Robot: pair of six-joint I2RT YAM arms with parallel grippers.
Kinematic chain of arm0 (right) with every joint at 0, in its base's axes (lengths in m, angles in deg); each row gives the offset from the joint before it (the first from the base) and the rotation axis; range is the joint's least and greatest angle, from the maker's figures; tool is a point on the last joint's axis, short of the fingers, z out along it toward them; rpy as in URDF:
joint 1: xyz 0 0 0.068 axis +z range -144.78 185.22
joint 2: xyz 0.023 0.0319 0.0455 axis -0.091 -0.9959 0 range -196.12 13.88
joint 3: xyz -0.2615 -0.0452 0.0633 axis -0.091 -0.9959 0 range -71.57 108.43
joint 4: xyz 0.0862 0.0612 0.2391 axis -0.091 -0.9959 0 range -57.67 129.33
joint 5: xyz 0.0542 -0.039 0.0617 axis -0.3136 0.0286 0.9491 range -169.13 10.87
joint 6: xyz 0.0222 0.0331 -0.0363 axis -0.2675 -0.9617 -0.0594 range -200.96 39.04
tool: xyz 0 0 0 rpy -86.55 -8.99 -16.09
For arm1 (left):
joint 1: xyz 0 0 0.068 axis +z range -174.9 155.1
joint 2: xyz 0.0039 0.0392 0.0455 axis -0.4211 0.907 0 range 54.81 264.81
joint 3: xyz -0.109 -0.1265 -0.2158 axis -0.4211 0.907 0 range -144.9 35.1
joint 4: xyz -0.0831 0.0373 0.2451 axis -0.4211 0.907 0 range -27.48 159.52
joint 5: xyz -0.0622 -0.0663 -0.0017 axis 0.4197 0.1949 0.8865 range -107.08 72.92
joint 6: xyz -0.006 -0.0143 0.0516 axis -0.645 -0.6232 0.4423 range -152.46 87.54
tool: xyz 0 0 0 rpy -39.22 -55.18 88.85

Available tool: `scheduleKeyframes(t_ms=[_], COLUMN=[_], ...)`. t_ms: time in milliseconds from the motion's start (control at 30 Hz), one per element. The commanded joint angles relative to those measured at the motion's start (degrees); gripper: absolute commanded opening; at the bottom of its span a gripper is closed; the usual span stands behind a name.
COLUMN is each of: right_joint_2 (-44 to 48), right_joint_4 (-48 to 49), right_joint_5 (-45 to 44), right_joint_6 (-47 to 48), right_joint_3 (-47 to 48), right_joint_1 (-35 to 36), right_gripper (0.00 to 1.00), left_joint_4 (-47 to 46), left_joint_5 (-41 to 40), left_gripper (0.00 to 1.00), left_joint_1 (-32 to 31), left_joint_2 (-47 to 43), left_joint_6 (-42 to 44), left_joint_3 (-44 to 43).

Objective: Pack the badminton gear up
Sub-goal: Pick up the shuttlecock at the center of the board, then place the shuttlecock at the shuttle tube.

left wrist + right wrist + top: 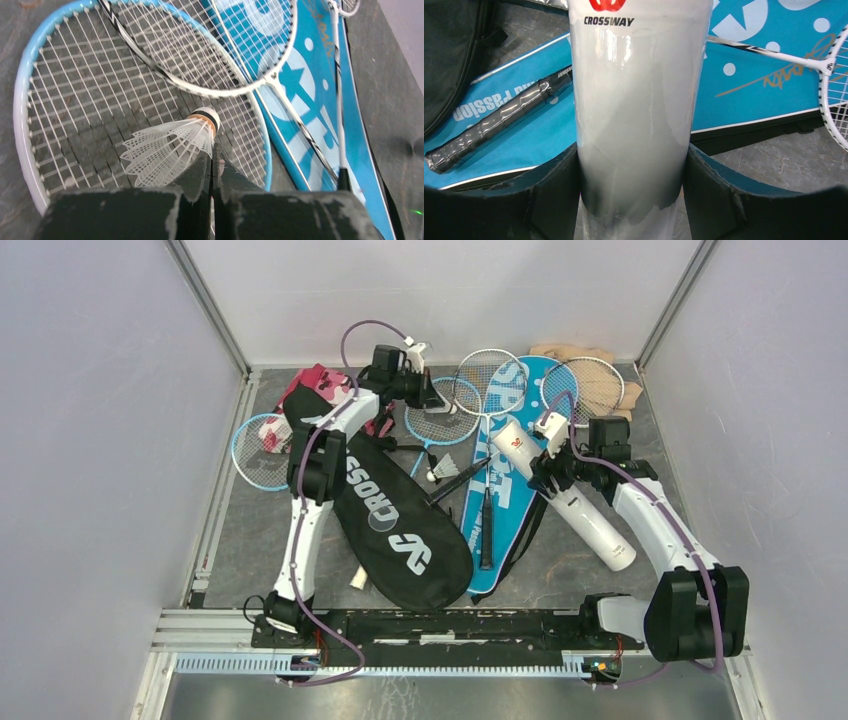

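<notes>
My left gripper (214, 147) is shut on a white shuttlecock (170, 147), pinching its skirt near the cork, over the strings of a blue racket (22, 100). A silver racket (220, 92) lies across that one. My right gripper (631, 165) is shut on the long white tube (639, 100), one finger on each side. In the top view the tube (595, 530) slants across the blue "SPORT" cover (500, 490), and the left gripper (440, 400) is at the back centre. The black "CROSSWAY" cover (390, 520) lies in the middle. A second shuttlecock (440, 473) rests between the covers.
Another blue racket (262, 450) lies at the left beside a pink camouflage cloth (315, 380). A silver racket (590, 385) and a beige cloth (570, 352) sit at the back right. A black racket handle (499, 120) lies on the blue cover. Walls close in on three sides.
</notes>
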Motion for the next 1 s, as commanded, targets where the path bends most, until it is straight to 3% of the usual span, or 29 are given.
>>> scheduleKeyframes(t_ms=[0, 400, 667, 967], right_joint_2=[-1.1, -3.6, -4.4, -6.1], right_joint_4=[-1.0, -10.7, -12.6, -16.2], right_joint_5=[4.0, 9.2, 9.7, 12.1], right_joint_6=[2.5, 16.7, 21.9, 26.8], right_joint_3=[2.3, 6.4, 7.5, 10.0], right_joint_1=[-0.2, 3.8, 7.7, 10.6], right_gripper=[0.13, 0.14, 0.14, 0.14], left_joint_4=[0.1, 19.8, 30.2, 29.5], left_joint_5=[5.6, 15.7, 22.3, 22.1], left_gripper=[0.02, 0.02, 0.02, 0.02], left_joint_1=[1.3, 2.9, 2.2, -2.7], left_joint_2=[-10.8, -35.0, -49.9, -58.8], left_joint_6=[3.2, 23.7, 31.9, 34.0], left_joint_3=[4.1, 21.4, 32.0, 43.0])
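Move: The shuttlecock already pinched in the left fingers is just over the blue racket's strings, the racket head centred some 3 cm below that hand. The tube's open mouth is about 15 cm to its right, 16 cm back and 10 cm higher; a loose shuttlecock lies roughly 18 cm back and 2 cm right, the white racket's head 10 cm ahead and 13 cm right. From the right hand, the pinched shuttlecock is about 25 cm ahead, 25 cm left and 5 cm lower. The shuttlecock, still pinched by its skirt close to the cork, is drawn some 28 cm back by the left hand while it climbs about 17 cm and drifts a little left, the wrist turning clockwise some 30 degrees to face the tube's mouth. Meanwhile the right hand keeps its grip on the tube, shifting left and somewhat back and swinging it counter-clockwise by about 30 degrees, so the mouth comes towards the shuttlecock. ##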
